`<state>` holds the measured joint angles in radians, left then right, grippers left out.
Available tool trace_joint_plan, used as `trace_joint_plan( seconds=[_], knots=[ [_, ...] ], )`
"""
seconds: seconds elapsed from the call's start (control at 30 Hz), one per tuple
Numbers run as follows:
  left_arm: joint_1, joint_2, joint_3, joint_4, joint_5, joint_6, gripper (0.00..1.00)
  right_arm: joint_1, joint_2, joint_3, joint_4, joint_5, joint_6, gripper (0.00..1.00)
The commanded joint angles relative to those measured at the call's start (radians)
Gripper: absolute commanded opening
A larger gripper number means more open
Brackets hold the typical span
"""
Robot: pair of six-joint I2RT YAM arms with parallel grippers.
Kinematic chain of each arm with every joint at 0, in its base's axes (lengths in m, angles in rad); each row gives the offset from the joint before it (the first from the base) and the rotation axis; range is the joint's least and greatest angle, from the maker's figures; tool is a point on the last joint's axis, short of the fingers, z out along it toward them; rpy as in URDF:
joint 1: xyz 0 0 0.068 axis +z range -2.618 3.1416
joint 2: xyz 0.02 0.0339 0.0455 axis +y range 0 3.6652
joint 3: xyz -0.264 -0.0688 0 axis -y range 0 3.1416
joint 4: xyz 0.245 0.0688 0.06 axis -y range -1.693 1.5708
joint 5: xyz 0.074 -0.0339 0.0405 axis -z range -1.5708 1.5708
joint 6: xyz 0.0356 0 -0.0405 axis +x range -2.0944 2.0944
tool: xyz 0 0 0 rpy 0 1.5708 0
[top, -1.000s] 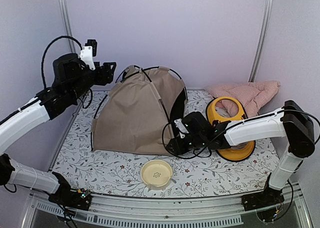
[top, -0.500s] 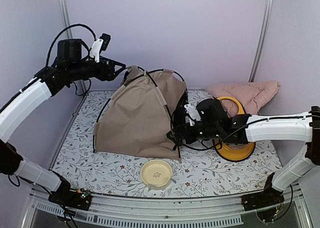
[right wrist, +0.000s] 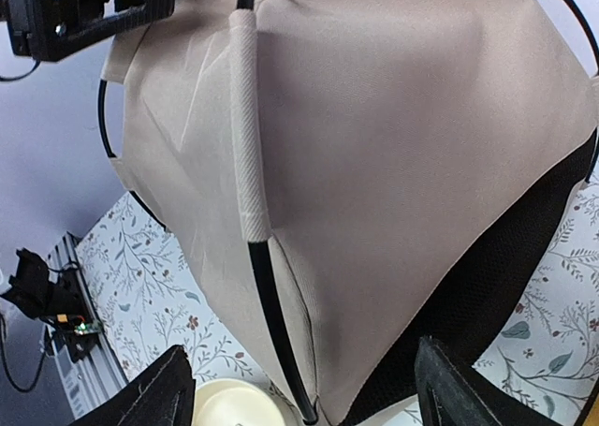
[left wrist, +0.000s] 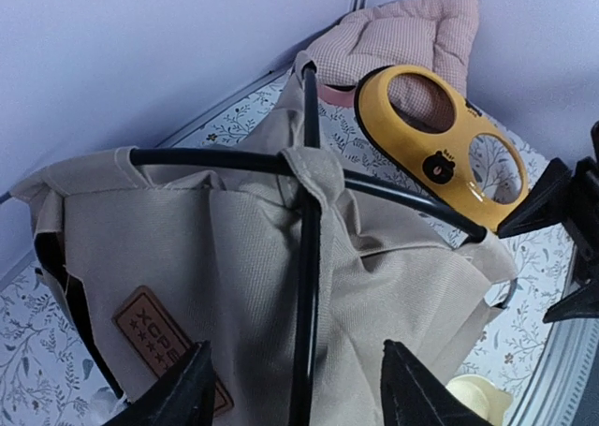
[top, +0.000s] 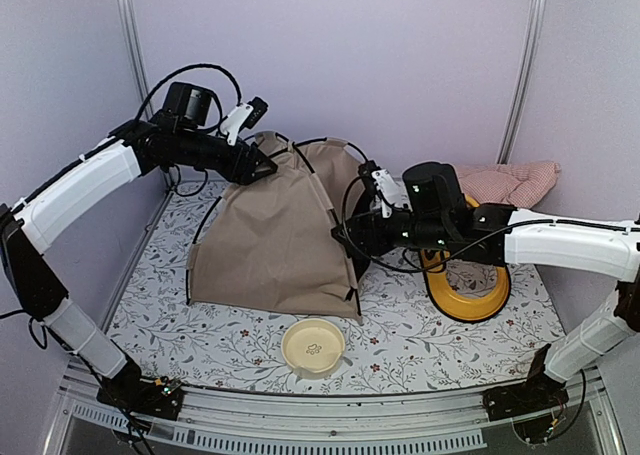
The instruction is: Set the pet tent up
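The pet tent (top: 265,240) stands as a tan dome with crossed black poles on the floral mat. My left gripper (top: 268,167) hovers open at its top. In the left wrist view the open left gripper (left wrist: 304,393) straddles a black pole (left wrist: 307,257) without touching it, and the brown label patch (left wrist: 159,337) lies beside the left finger. My right gripper (top: 342,241) is open at the tent's right front edge. The right wrist view has the open right gripper (right wrist: 304,398) facing the tan wall (right wrist: 393,145), a pole end (right wrist: 271,332) and the dark doorway mesh (right wrist: 505,295).
A cream bowl (top: 313,346) sits at the mat's front, just below the tent corner. The yellow feeder tray (top: 468,287) lies on the right under my right arm. A pink checked cushion (top: 510,183) rests against the back wall. Walls close in on both sides.
My left arm has swung right and down to the tent's top. My right gripper has risen off the mat along the tent's right edge and opened wider. The tent stands about as wide and tall as before.
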<state>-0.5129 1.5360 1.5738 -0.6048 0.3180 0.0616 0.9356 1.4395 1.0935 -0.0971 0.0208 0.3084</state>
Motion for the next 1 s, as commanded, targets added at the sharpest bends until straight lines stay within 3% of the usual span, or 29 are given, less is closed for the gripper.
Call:
trace_joint_plan(
  seconds=[0.0,0.13,0.23,0.37,0.67,0.97],
  knots=[
    [-0.035,0.047,0.066,-0.075,-0.065,0.049,0.55,-0.005,0.048,0.079,-0.037,0.014,-0.028,0.76],
    [-0.059,0.061,0.083,-0.088,-0.106,0.068,0.37,-0.005,0.088,0.152,-0.079,0.022,-0.051,0.54],
    [-0.082,0.063,0.081,-0.089,-0.142,0.092,0.26,-0.005,0.120,0.199,-0.099,0.029,-0.069,0.44],
    [-0.105,0.071,0.081,-0.087,-0.153,0.108,0.00,-0.005,0.177,0.279,-0.129,0.040,-0.088,0.28],
    [-0.109,0.066,0.040,-0.064,-0.030,0.105,0.00,-0.004,0.312,0.488,-0.157,0.062,-0.152,0.15],
    [-0.113,0.040,0.009,-0.023,-0.034,0.090,0.00,-0.047,0.482,0.740,-0.206,0.038,-0.203,0.14]
  ],
)
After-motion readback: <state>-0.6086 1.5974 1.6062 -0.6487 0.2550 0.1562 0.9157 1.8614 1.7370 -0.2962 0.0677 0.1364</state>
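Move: The left hand's open fingers straddle one black tent pole, only about 1 cm to their right and 1 cm below; the pole crossing lies roughly 4 cm ahead, 5 cm right and barely above that hand. The right hand is going for the cloth-sleeved other pole, about 9 cm ahead, 9 cm left and 6 cm up. From the right hand, the crossing is some 13 cm ahead, 12 cm left and 8 cm up; the cream bowl sits 14 cm back, 6 cm left and 24 cm below. Forward, left and up, some 12 cm in all, the right hand climbs the tent towards the pole crossing, its fingers narrowing on the way until they pinch the sleeved pole just short of it. The left hand shuts on its own pole on the other side, easing about 3 cm right and slightly down. ##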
